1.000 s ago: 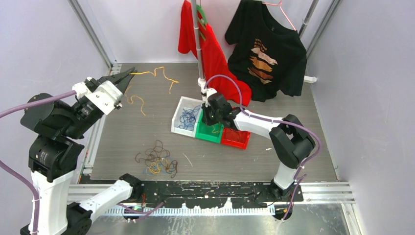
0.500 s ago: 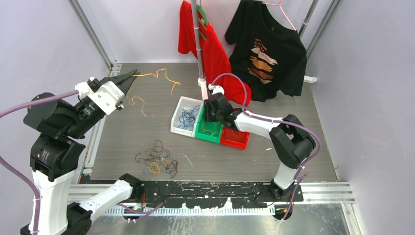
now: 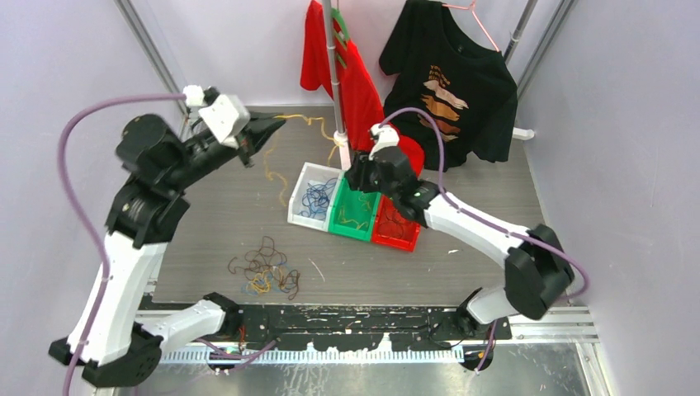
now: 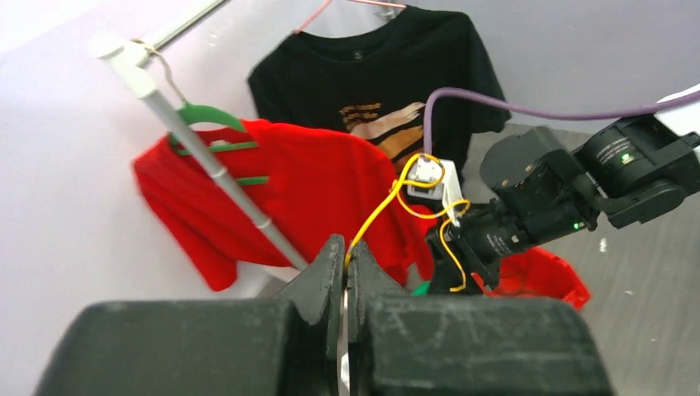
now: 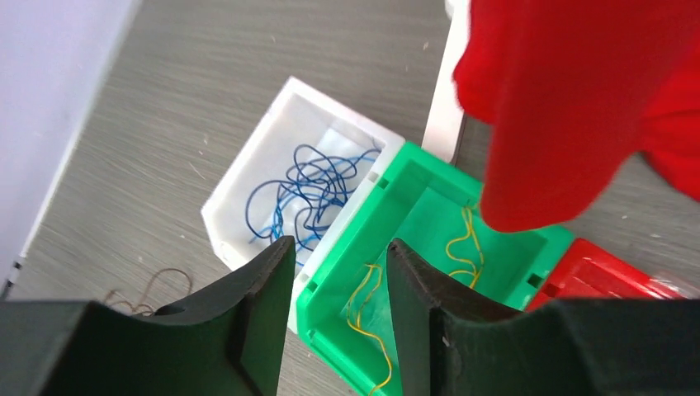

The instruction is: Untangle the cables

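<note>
My left gripper point(image 3: 279, 125) is raised over the table's far left, shut on a yellow cable point(image 3: 309, 121) that trails right and hangs down. In the left wrist view the cable point(image 4: 386, 200) runs out from the closed tips of that gripper point(image 4: 345, 254). My right gripper point(image 3: 361, 178) hovers open and empty over the bins; the right wrist view shows this gripper point(image 5: 340, 257) above the green bin point(image 5: 371, 194), where yellow cables point(image 5: 462, 243) lie. Blue cables point(image 5: 309, 186) fill the white bin point(image 5: 239, 190). A tangled pile of cables point(image 3: 266, 268) lies on the near table.
The white bin point(image 3: 295, 210), green bin point(image 3: 351, 233) and red bin point(image 3: 396, 241) sit side by side mid-table. Behind them a pole point(image 3: 334, 74) holds a red shirt point(image 3: 363, 91), with a black shirt point(image 3: 450, 91) to its right. Purple walls close both sides.
My left arm has swung down and to the right, still holding the yellow cable. My right gripper has opened and risen from the green bin, leaving a yellow cable inside.
</note>
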{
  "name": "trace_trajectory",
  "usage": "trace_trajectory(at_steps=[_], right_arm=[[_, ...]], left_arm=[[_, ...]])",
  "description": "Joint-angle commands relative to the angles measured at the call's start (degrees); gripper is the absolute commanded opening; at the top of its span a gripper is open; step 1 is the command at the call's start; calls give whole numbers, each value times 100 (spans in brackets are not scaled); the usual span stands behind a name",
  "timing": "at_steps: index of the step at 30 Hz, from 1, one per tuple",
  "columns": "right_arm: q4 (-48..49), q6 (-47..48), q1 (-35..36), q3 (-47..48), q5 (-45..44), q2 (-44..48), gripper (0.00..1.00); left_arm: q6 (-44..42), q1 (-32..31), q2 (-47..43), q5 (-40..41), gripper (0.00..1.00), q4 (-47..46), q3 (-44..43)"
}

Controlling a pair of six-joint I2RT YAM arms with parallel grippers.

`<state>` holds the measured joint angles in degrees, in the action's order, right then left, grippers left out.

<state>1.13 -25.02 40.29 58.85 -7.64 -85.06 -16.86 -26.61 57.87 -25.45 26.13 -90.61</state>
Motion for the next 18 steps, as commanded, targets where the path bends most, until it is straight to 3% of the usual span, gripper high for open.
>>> trace_trajectory(at_steps=[1, 10, 18], right_arm=[[123, -128, -215, -262, -207, 850, 51], [-185, -50, -616, -1155, -2077, 2484, 55], [-95, 94, -759, -1565, -2652, 3047, 53]], left_arm=[[1310, -24, 604, -602, 0, -1264, -52], [2431, -137, 1918, -483, 0, -2203, -172], [2643, -695, 2718, -459, 0, -2290, -198]])
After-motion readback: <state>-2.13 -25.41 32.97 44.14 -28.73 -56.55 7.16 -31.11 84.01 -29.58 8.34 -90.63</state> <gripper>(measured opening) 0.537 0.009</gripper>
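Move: The left hand has the yellow cable pinched high up; the green bin for it lies about 10 cm ahead, 14 cm to the right and some 47 cm below. From that hand the white bin is roughly 12 cm ahead and 5 cm right, the red bin 8 cm ahead and 25 cm right. The empty right hand is almost over the green bin, which lies 2 cm back, 1 cm left and 15 cm below, with the red bin 4 cm back and 10 cm right. Keeping its pinch on the yellow cable, the left hand swings right and forward, about 12 cm right and 10 cm out, sinking some 9 cm with growing speed towards the green bin while the wrist tips the fingers down by nearly 30 degrees. The right hand clears out of its way, rising at first and then sweeping right, about 16 cm in all and away from the green bin across the red one, its half-open fingers empty as it turns clockwise to point nearly straight ahead. ##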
